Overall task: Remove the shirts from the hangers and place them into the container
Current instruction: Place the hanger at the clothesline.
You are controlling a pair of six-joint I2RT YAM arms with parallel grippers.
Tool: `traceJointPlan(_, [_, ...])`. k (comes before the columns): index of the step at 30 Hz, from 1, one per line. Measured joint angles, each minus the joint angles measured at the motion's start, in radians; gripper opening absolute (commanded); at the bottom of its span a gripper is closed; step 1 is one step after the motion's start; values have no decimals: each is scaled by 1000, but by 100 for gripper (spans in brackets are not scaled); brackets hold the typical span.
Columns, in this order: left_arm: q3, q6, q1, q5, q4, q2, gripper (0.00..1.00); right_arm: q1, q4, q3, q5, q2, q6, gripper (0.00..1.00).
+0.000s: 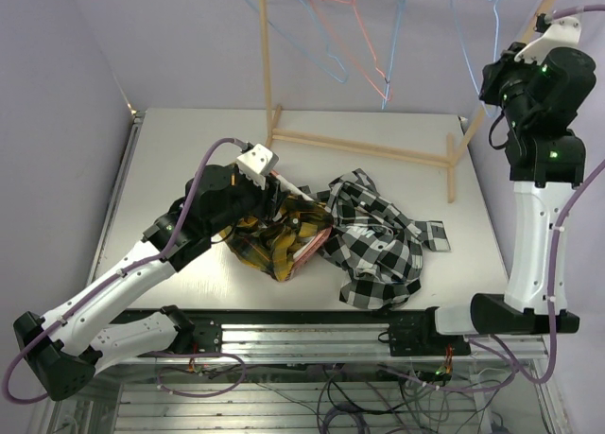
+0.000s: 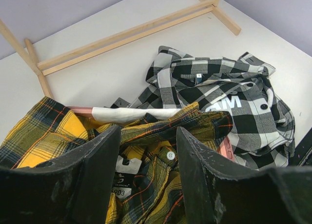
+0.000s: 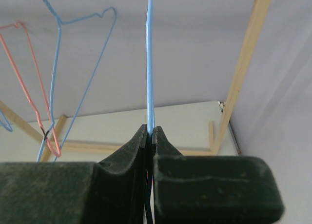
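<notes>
The yellow-and-black plaid shirt [image 1: 269,240] [image 2: 161,185] lies bunched in the salmon-pink container [image 1: 313,249] [image 2: 227,149], with a strip of white rim [image 2: 122,114] beside it. My left gripper [image 1: 271,205] [image 2: 148,136] hovers open just over the plaid cloth, its collar label between the fingers. The black-and-white checked shirt [image 1: 378,237] [image 2: 229,94] lies to the container's right on the table. My right gripper [image 1: 490,82] [image 3: 150,132], raised at the rack, is shut on the wire of a light blue hanger [image 1: 471,32] [image 3: 149,63]. Bare hangers hang there: pink-red [image 1: 348,27] [image 3: 29,87] and light blue [image 1: 312,42] [image 3: 80,63].
The wooden rack's base bars [image 1: 369,148] [image 2: 122,36] lie across the back of the white table [image 1: 189,160], and its upright poles [image 1: 266,56] [image 3: 243,72] rise at left and right. A third light blue hanger [image 1: 392,51] hangs mid-rack. Purple walls close in on both sides.
</notes>
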Motion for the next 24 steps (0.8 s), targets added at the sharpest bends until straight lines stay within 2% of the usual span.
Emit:
traceJointPlan(7, [0, 0, 0, 0, 0, 5, 61, 0, -15, 94, -18, 106, 0, 0])
traceJointPlan(15, [0, 0, 0, 0, 0, 5, 61, 0, -54, 112, -41, 198, 1, 0])
traceJointPlan(16, [0, 0, 0, -1, 0, 5, 62, 0, -56, 111, -43, 203, 2, 9])
traceJointPlan(19, [0, 0, 0, -1, 0, 5, 63, 0, -52, 90, -53, 195, 18, 63])
traceJointPlan(20, [0, 0, 0, -1, 0, 5, 63, 0, -47, 67, -59, 181, 24, 72])
traceJointPlan(21, [0, 0, 0, -1, 0, 5, 64, 0, -44, 37, -64, 161, 28, 76])
traceJointPlan(24, [0, 0, 0, -1, 0, 5, 64, 0, -41, -57, -73, 90, 44, 99])
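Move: The blue hanger is already pinched in the right fingers, hook end up; the rail spot it goes to is about 5 cm ahead, level sideways and roughly 20 cm above that hand. Another blue hanger hangs some 18 cm to the hand's left and 5 cm ahead, a pink one 26 cm left and 6 cm ahead, both about 8 cm up; the wooden post stands 8 cm right, 6 cm ahead. From the left hand that rail spot is about 18 cm ahead, 44 cm right, 40 cm up. The blue hanger, still pinched, is carried forward about 6 cm by the right hand towards the rail and then down some 5 cm while still going out, to set its hook over the rail. The fingers tip down roughly 10 degrees, open wide and let the hanger go; the hand then starts drawing back, still sinking. ##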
